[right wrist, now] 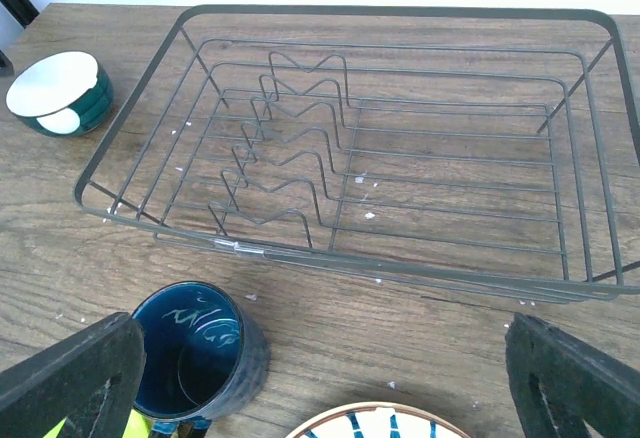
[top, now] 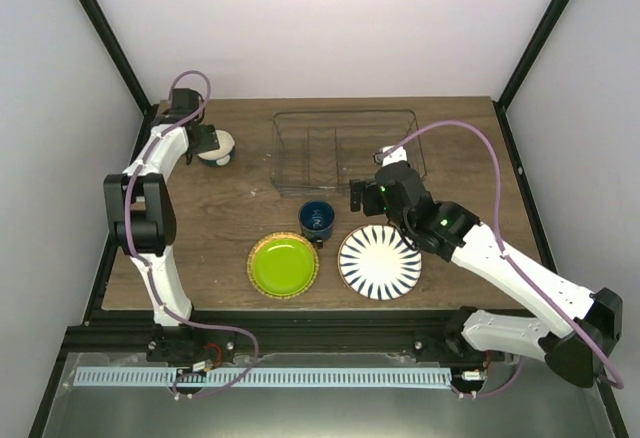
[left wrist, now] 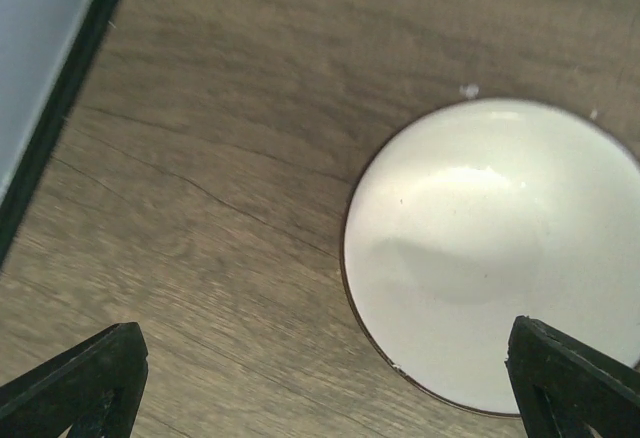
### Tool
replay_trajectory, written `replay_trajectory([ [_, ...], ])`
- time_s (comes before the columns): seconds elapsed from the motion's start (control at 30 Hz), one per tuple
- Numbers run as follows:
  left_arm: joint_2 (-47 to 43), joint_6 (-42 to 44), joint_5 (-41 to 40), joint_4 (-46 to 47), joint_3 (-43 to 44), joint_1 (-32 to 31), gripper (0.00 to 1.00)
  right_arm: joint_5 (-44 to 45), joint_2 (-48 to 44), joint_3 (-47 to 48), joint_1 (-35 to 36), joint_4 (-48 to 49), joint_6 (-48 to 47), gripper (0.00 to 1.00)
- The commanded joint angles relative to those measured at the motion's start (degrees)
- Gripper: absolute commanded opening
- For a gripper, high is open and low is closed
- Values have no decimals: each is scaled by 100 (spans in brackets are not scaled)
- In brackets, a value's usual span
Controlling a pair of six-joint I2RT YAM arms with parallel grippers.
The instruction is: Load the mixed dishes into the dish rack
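Note:
The empty wire dish rack (top: 345, 113) stands at the back middle of the table; its rim (right wrist: 380, 10) fills the right wrist view. A small dark green bowl, white inside (top: 224, 146), sits left of it, and my left gripper (top: 207, 141) hangs open just above it, the bowl (left wrist: 490, 248) lying toward its right finger. The dark blue mug (top: 317, 220) stands upright in front of the rack. My right gripper (top: 363, 194) is open beside it, above the mug (right wrist: 195, 353) and the striped plate (right wrist: 385, 425). The lime-green plate (top: 283, 264) and the striped plate (top: 380, 261) lie flat near the front edge.
A black frame post (left wrist: 60, 108) runs along the table's left edge close to the left gripper. White walls close in the back and sides. Bare wood shows right of the rack (top: 460, 158).

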Motion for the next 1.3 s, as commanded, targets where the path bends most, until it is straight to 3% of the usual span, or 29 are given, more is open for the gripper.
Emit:
replay_trajectory([
  [0.0, 414, 99, 349, -474, 391, 30, 100, 198, -123, -82, 8, -64, -4, 100],
  [0.73, 1742, 230, 1188, -494, 645, 367, 96, 239, 280, 34, 8, -33, -207, 100],
  [0.83, 1786, 228, 1316, -447, 588, 367, 86, 261, 304, 35, 7, -27, -219, 100],
  [1.03, 1787, 211, 1503, -346, 511, 375, 53, 260, 313, 18, 7, -40, -243, 100],
  [1.27, 1609, 204, 1581, -304, 550, 375, 35, 294, 320, 8, 7, -37, -255, 100],
])
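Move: The white bowl I go for has its middle about 7 cm to the right of my left hand, 4 cm ahead and some 11 cm below; only its left rim is nearly under my fingers. The dish rack's middle is about 44 cm to my left hand's right and 3 cm ahead, the blue mug roughly 36 cm right and 15 cm back. From my right hand the bowl lies about 25 cm ahead, 44 cm left and 23 cm below. With my left hand open I sink almost straight down, about 11 cm, tipping the fingers some 15 degrees steeper, until one finger is inside the white bowl and the other outside its left rim. There I stop and close the fingers more than halfway across the bowl wall, while my empty right hand eases down about 3 cm. ##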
